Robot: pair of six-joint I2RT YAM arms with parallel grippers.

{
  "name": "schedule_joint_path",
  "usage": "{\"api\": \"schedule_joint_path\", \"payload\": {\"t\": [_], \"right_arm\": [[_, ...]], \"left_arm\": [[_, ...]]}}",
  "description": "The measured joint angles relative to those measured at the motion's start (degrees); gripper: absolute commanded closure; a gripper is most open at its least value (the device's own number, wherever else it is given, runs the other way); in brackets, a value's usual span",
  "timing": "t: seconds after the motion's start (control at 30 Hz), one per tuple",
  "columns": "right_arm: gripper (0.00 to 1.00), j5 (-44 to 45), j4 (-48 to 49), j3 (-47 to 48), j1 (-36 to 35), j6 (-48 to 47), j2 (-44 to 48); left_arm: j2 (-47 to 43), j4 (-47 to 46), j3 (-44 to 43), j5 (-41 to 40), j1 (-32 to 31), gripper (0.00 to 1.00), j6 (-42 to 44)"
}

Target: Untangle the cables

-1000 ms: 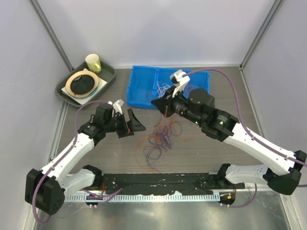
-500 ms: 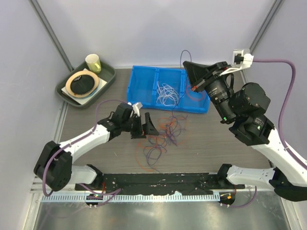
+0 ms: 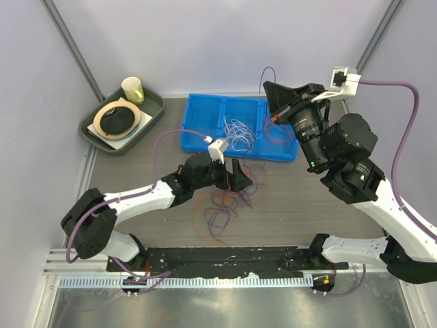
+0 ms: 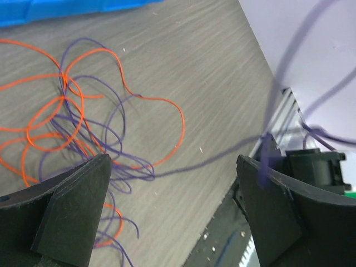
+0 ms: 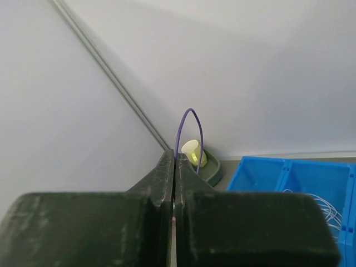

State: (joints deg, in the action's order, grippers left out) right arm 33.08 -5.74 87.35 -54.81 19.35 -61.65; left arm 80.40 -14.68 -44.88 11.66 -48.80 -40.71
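The cables (image 3: 224, 205) lie as a loose tangle of orange and purple loops on the table, in front of the blue bin (image 3: 198, 126). My left gripper (image 3: 240, 181) hovers low at the tangle's upper edge, open, with nothing between its fingers. In the left wrist view the loops (image 4: 83, 122) lie left of the open gripper (image 4: 172, 183), and one purple strand (image 4: 222, 158) rises to the upper right. My right gripper (image 3: 268, 87) is raised over the bin, shut on a purple cable (image 5: 189, 119) that arches above its tips (image 5: 175, 157).
White cables (image 3: 237, 133) lie in the blue bin's middle compartment. A green tray (image 3: 151, 109) with a yellow cup (image 3: 132, 89) and a tape roll (image 3: 117, 118) sits at the back left. A black rail (image 3: 225, 256) runs along the near edge. Walls close in on three sides.
My right gripper has lifted from the tangle to high over the bin, pulling a purple cable up. My left gripper has slid right onto the tangle's edge, still open.
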Motion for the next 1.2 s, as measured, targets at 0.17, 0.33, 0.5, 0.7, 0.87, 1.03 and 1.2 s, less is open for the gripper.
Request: {"api": "schedule_joint_path", "payload": {"t": [0.17, 0.33, 0.5, 0.7, 0.87, 1.03, 1.2], "right_arm": [[0.99, 0.9, 0.11, 1.97, 0.0, 0.15, -0.44], [0.99, 1.64, 0.07, 2.43, 0.0, 0.26, -0.63], [0.96, 5.7, -1.66, 1.9, 0.0, -1.49, -0.17], [0.32, 8.31, -3.96, -10.38, 0.0, -2.84, 5.09], [0.15, 7.04, -6.49, -22.99, 0.0, -2.12, 6.51], [0.14, 5.33, -8.15, -31.21, 0.0, 0.24, 6.56], [0.14, 3.15, -8.44, -36.11, 0.0, 3.34, 6.51]], "left_arm": [[5.42, -6.12, -0.13, -2.1, -1.88, 0.17, 2.95], [10.4, -6.29, -4.9, -3.17, -3.37, 0.99, 5.05], [4.7, -3.19, -5.7, -7.54, -3.43, 1.0, 5.46], [-15.34, 5.25, -7.23, -21.77, -3.41, 1.0, 6.95], [-23.28, 12.87, -17.51, -32.81, -2.86, 1.0, 10.03], [-22.82, 18.73, -26.71, -40.39, -0.83, 1.0, 14.58], [-18.45, 21.86, -34.32, -42.56, 3.1, 1.0, 18.67]]}}
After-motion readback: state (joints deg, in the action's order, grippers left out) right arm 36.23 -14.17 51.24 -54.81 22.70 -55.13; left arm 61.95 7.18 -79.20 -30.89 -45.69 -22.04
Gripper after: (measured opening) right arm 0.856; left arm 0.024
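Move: The purple strand rises from the cable pile to the right hand, which holds it high. Where the left hand will take it, the strand lies about 4 cm to that hand's right, 2 cm ahead and 2 cm lower. The pile's middle is some 4 cm left of the left hand, 1 cm ahead and 15 cm below; the blue bin is about 28 cm straight ahead. From the right hand, the pile lies about 11 cm left, level fore-and-aft, and 53 cm down. With its fingers open, the left hand slips a few centimetres right and slightly down, pinches the purple strand while the right hand still holds it aloft, then hauls it up about 30 cm and some 20 cm left, the fingers swinging counter-clockwise and tipping upward. The right hand all but waits until the left has shut, then opens, lets go of the strand and sinks about 28 cm towards the cable pile, fingers wide and tilting down. ##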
